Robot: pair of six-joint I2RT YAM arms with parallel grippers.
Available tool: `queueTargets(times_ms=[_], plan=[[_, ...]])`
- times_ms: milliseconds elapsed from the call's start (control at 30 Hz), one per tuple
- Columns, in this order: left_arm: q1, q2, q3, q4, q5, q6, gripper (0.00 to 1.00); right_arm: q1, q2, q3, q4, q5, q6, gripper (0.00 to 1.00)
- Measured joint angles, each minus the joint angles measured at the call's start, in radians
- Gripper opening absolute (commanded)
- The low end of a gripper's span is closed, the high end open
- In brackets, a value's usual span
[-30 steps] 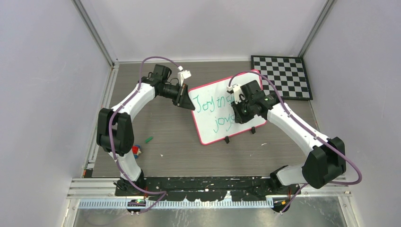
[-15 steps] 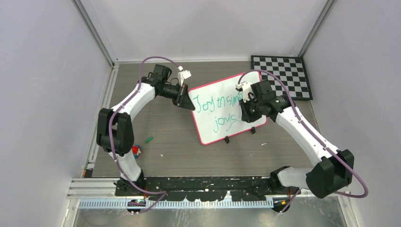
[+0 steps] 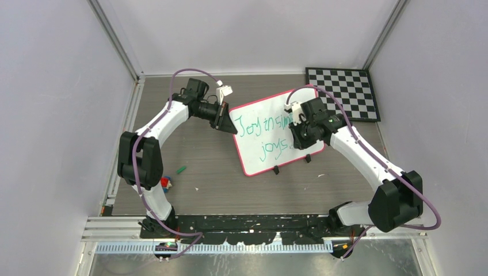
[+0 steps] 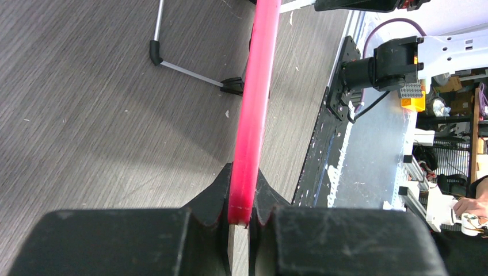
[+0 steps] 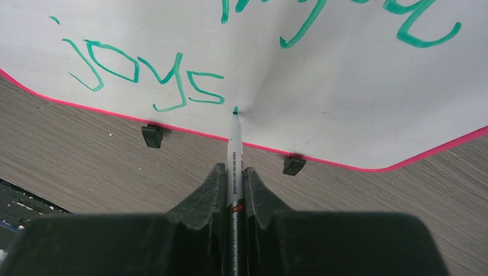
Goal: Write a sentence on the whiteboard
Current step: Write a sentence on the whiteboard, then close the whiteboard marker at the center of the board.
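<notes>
The whiteboard [image 3: 253,156], white with a pink rim, stands tilted at mid-table. Green lettering reads "Joy in sim" [image 3: 262,125] on top, the rest hidden by my right wrist, and "joys" [image 3: 271,149] below. My left gripper [image 3: 233,129] is shut on the board's left edge; its wrist view shows the pink rim [image 4: 254,109] pinched between the fingertips of the left gripper [image 4: 241,198]. My right gripper [image 5: 233,172] is shut on a green marker [image 5: 233,146]. The marker's tip touches the whiteboard [image 5: 357,86] just right of "joys" [image 5: 149,75].
A black-and-white checkered board [image 3: 342,93] lies at the back right. A green marker cap [image 3: 181,169] and a small coloured block [image 3: 166,183] lie beside the left arm. Two black clips [image 3: 276,169] [image 3: 307,158] sit on the whiteboard's near edge. Its metal stand leg [image 4: 184,68] rests behind.
My right gripper with the marker slid right along the board, uncovering more of the top line, then drifted back slightly left. The left arm and board have held still.
</notes>
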State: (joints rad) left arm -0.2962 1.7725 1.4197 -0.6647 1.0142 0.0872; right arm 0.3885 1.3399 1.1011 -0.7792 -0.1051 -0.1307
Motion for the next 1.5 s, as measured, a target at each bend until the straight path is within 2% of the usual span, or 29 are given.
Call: queueTargets(times_ms=[233,467,667,767,1000,1100,1233,1367,1500], plan=[[0.000,-0.002,-0.001,0.000,0.000,0.000,0.01,0.000,0.000,-0.006,-0.002,0.002,-0.003,0.00],[-0.001,-0.002,-0.001,-0.005,-0.011,0.012,0.35,0.000,0.000,0.026,-0.034,-0.033,-0.003,0.00],[-0.001,-0.018,0.000,-0.021,-0.029,0.026,0.56,0.000,-0.025,0.095,-0.076,-0.107,-0.002,0.00],[-0.001,-0.043,0.006,-0.042,-0.036,0.029,0.63,0.000,-0.038,0.132,-0.091,-0.142,0.004,0.00],[0.029,-0.119,0.161,-0.242,-0.098,0.161,0.68,0.000,-0.050,0.194,-0.112,-0.200,0.024,0.00],[0.116,-0.192,0.187,-0.316,-0.117,0.230,0.69,0.000,-0.061,0.207,-0.118,-0.200,0.034,0.00],[0.300,-0.287,0.184,-0.428,-0.200,0.355,0.68,-0.006,-0.071,0.217,-0.117,-0.200,0.052,0.00],[0.392,-0.346,0.089,-0.506,-0.309,0.487,0.66,-0.019,-0.071,0.217,-0.115,-0.204,0.071,0.00],[0.418,-0.396,-0.125,-0.525,-0.435,0.607,0.65,-0.027,-0.071,0.217,-0.111,-0.220,0.093,0.00]])
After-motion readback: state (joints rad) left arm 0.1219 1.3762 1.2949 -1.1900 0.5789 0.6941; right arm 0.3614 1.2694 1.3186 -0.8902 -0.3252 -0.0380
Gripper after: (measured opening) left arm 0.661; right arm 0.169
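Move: The right hand's marker tip is on the whiteboard at the dot after "joys", about 3 cm ahead, 2 cm left and 5 cm below this hand. "joys" is centred 6 cm left of the dot and 2 cm nearer, "simple" about 9 cm beyond the dot. The left hand grips the board's left edge; the board's middle lies 16 cm right, level fore-and-aft, 4 cm lower. The green cap lies 21 cm left, 14 cm back, 17 cm below. Right hand lifts its marker about 9 cm; left opens off the whiteboard edge, swings some 20 cm left. ##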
